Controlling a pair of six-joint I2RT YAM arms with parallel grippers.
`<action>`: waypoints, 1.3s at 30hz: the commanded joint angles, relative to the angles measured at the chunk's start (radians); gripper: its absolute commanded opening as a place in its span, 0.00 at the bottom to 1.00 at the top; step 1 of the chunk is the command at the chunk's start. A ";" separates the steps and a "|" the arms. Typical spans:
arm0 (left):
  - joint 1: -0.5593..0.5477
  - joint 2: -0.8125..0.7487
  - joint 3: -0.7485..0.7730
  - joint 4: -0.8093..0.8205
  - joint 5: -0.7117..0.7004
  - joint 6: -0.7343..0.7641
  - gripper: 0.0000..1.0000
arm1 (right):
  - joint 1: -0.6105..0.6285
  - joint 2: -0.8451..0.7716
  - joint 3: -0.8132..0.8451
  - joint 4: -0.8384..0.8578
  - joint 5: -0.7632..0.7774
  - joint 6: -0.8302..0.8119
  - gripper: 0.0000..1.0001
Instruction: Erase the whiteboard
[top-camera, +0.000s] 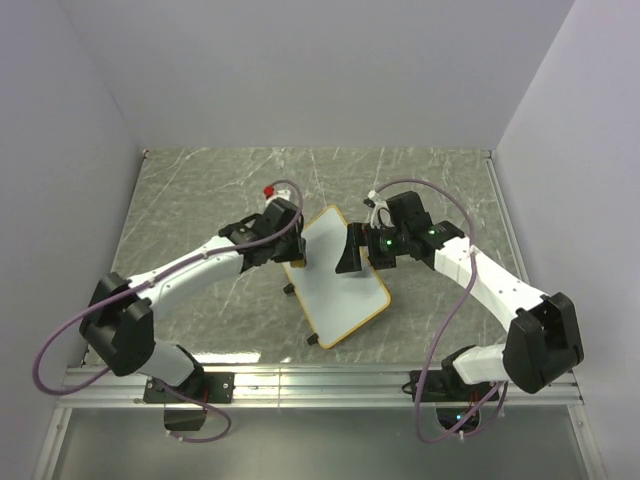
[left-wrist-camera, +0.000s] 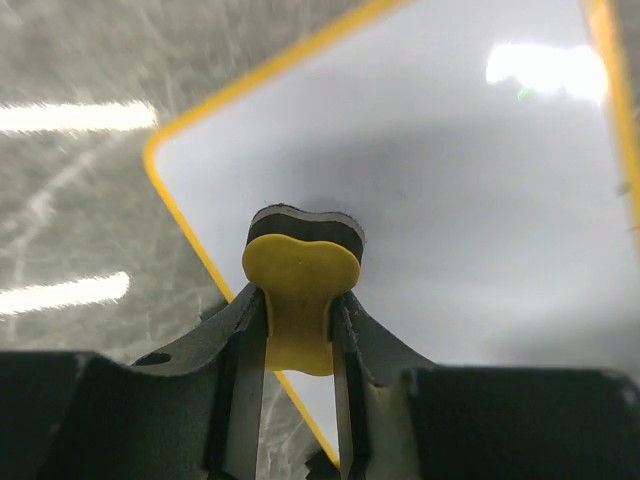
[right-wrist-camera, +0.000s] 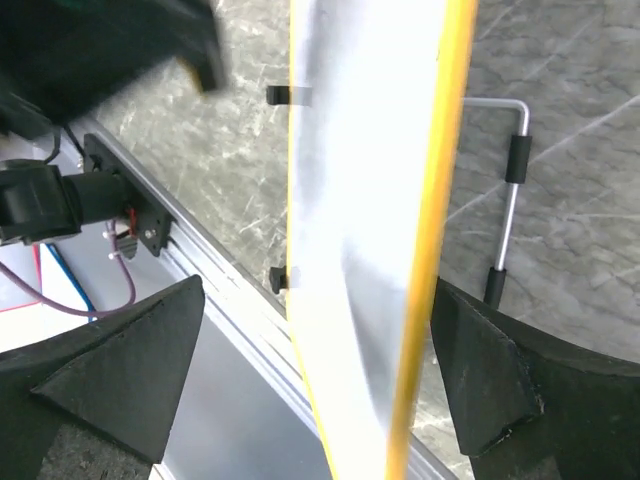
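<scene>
The whiteboard (top-camera: 335, 285) lies slanted in the middle of the marble table, white with a yellow rim and no marks showing. My left gripper (top-camera: 293, 255) is at its left edge, shut on a yellow bone-shaped eraser (left-wrist-camera: 300, 265). The eraser's dark pad is held clear of the board's surface (left-wrist-camera: 450, 180) near the rim. My right gripper (top-camera: 352, 262) is at the board's right side and stands open. In the right wrist view the board (right-wrist-camera: 360, 250) runs edge-on between the wide jaws of that gripper (right-wrist-camera: 318, 290). The right finger is close to the yellow rim, and the left finger stands apart.
A small red object (top-camera: 268, 190) is fixed to the left gripper. A bent metal rod with black sleeves (right-wrist-camera: 512, 190) lies beside the board's far edge. Two small black feet (top-camera: 290, 290) stick out from the board's near-left rim. An aluminium rail (top-camera: 320, 378) borders the table's near edge.
</scene>
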 joint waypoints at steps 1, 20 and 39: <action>0.052 -0.089 0.060 0.006 -0.036 0.044 0.00 | 0.008 -0.054 0.007 -0.022 0.040 -0.022 1.00; 0.410 0.047 -0.145 0.115 -0.065 0.160 0.90 | 0.008 -0.326 0.141 -0.149 0.431 0.099 1.00; 0.411 0.009 0.342 -0.085 -0.060 0.244 0.99 | 0.006 -0.560 -0.039 -0.117 0.549 0.337 1.00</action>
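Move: The bare tabletop where the eraser will be put lies about 14 cm to the left of the left hand, 4 cm ahead and 9 cm below. The whiteboard's middle is roughly 9 cm to that hand's right, 3 cm back and 8 cm down; its nearer black foot sits 2 cm left, 6 cm back, 11 cm down. From the right hand, the board's middle is some 6 cm left, 2 cm back and 8 cm lower. The eraser, still held clear of the board, is carried left and a little forward in an arc by the left hand, about 16 cm, then down to the table, where the fingers open wide; the empty hand climbs away, moving forward. The right hand, already open around the board's right edge, draws off up and right, turning some 30 degrees clockwise. ##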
